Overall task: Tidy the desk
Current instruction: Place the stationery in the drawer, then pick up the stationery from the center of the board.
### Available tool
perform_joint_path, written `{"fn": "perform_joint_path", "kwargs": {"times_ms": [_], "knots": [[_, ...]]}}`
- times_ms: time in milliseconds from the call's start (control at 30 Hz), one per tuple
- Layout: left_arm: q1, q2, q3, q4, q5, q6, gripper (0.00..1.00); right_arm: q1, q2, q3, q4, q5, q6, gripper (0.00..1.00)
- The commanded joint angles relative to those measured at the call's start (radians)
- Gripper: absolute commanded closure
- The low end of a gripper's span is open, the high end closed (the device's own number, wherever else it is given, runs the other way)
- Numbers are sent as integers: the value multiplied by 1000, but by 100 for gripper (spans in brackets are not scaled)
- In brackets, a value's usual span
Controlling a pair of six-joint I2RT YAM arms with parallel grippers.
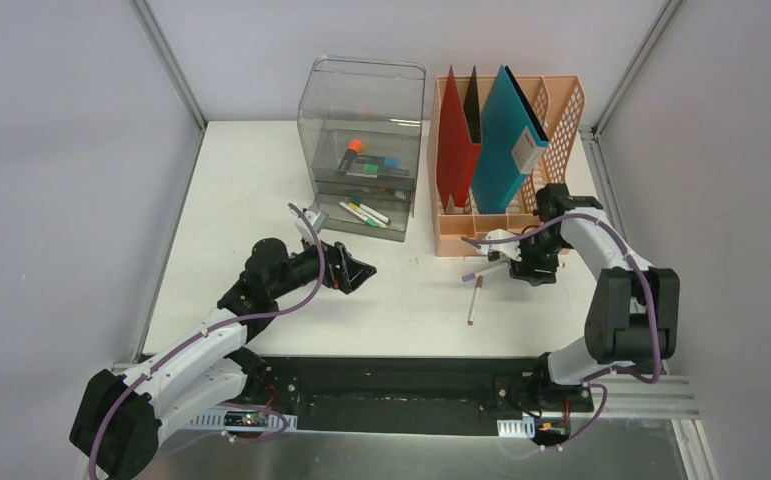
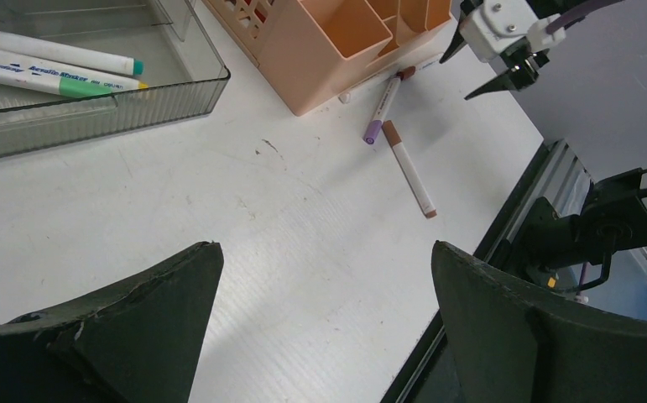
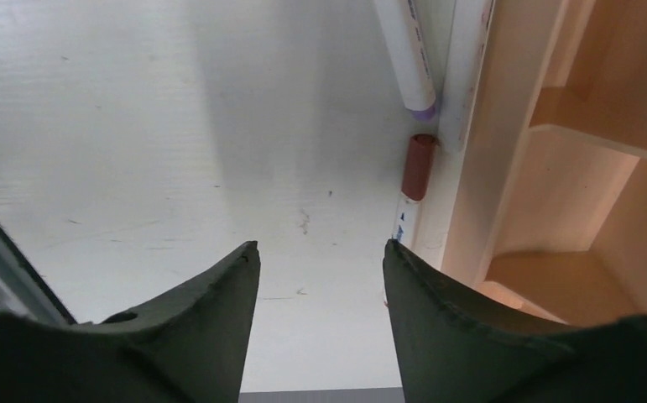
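Note:
The white desk (image 1: 261, 200) holds loose markers in front of the peach file rack (image 1: 506, 160). A purple-capped marker (image 1: 483, 270) and a brown-tipped marker (image 1: 474, 300) lie to the left of my right gripper (image 1: 509, 262). In the right wrist view that gripper (image 3: 320, 252) is open over bare desk, nothing between its fingers. A brown-capped marker (image 3: 419, 168) lies along the rack's base (image 3: 471, 168) just ahead, with the purple-capped marker (image 3: 408, 50) beyond. My left gripper (image 1: 359, 272) hovers wide open and empty (image 2: 328, 252) mid-desk.
A clear drawer box (image 1: 361, 140) stands at the back, its lowest drawer (image 2: 93, 101) pulled out with markers (image 2: 51, 67) inside. The rack holds a red folder (image 1: 456, 140) and a teal folder (image 1: 506, 140). Grey walls and aluminium rails edge the desk.

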Motion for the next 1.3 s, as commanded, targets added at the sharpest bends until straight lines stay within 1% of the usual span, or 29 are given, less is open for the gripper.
{"fn": "perform_joint_path", "kwargs": {"times_ms": [0,233,400,567,700,900,1000,1033,1100,1167,1267], "knots": [[4,-10,-10,2,4,27,1,-4,58,67,76,104,3,46],[4,-18,-14,1,-2,32,1,2,111,25,201,204,52,60],[4,-16,-13,0,-5,34,1,3,117,-30,311,256,51,60],[4,-15,-14,0,-7,36,1,14,130,-89,384,294,47,61],[4,-14,-13,-2,-11,37,1,19,151,-114,396,292,66,65],[4,-10,-14,-2,-12,38,1,32,167,-125,366,290,85,77],[4,-12,-13,-4,-11,43,1,46,159,-138,342,294,74,79],[3,-13,-12,-6,-10,44,1,54,156,-137,327,294,73,82],[4,-14,-12,-7,-5,46,1,72,155,-129,287,298,86,92],[3,-15,-14,-3,3,48,1,89,154,-121,265,301,124,100],[4,-13,-18,8,0,51,1,101,142,-107,232,270,204,100]]}}
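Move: The red-brown-capped pen lies along the organizer's front wall, its middle about 5 cm ahead of the right gripper, 4 cm to its right and 5 cm below. On the table, the purple-capped pen lies roughly 3 cm ahead and 8 cm left of this gripper, the loose brown-ended pen 4 cm back and 11 cm left. The organizer's front wall runs some 7 cm ahead, centred 3 cm left. From the left gripper the red-brown-capped pen is about 39 cm right, 7 cm ahead and 16 cm below. Bring the half-closed right gripper forward, right and down, about 5 cm each way, onto the red-brown-capped pen beside the organizer, rolling the wrist some 15 to 20 degrees so the fingertips swing to the right. Once down, shut the fingers and pinch the pen near its middle, easing about 1 cm back and slightly left as they close. ##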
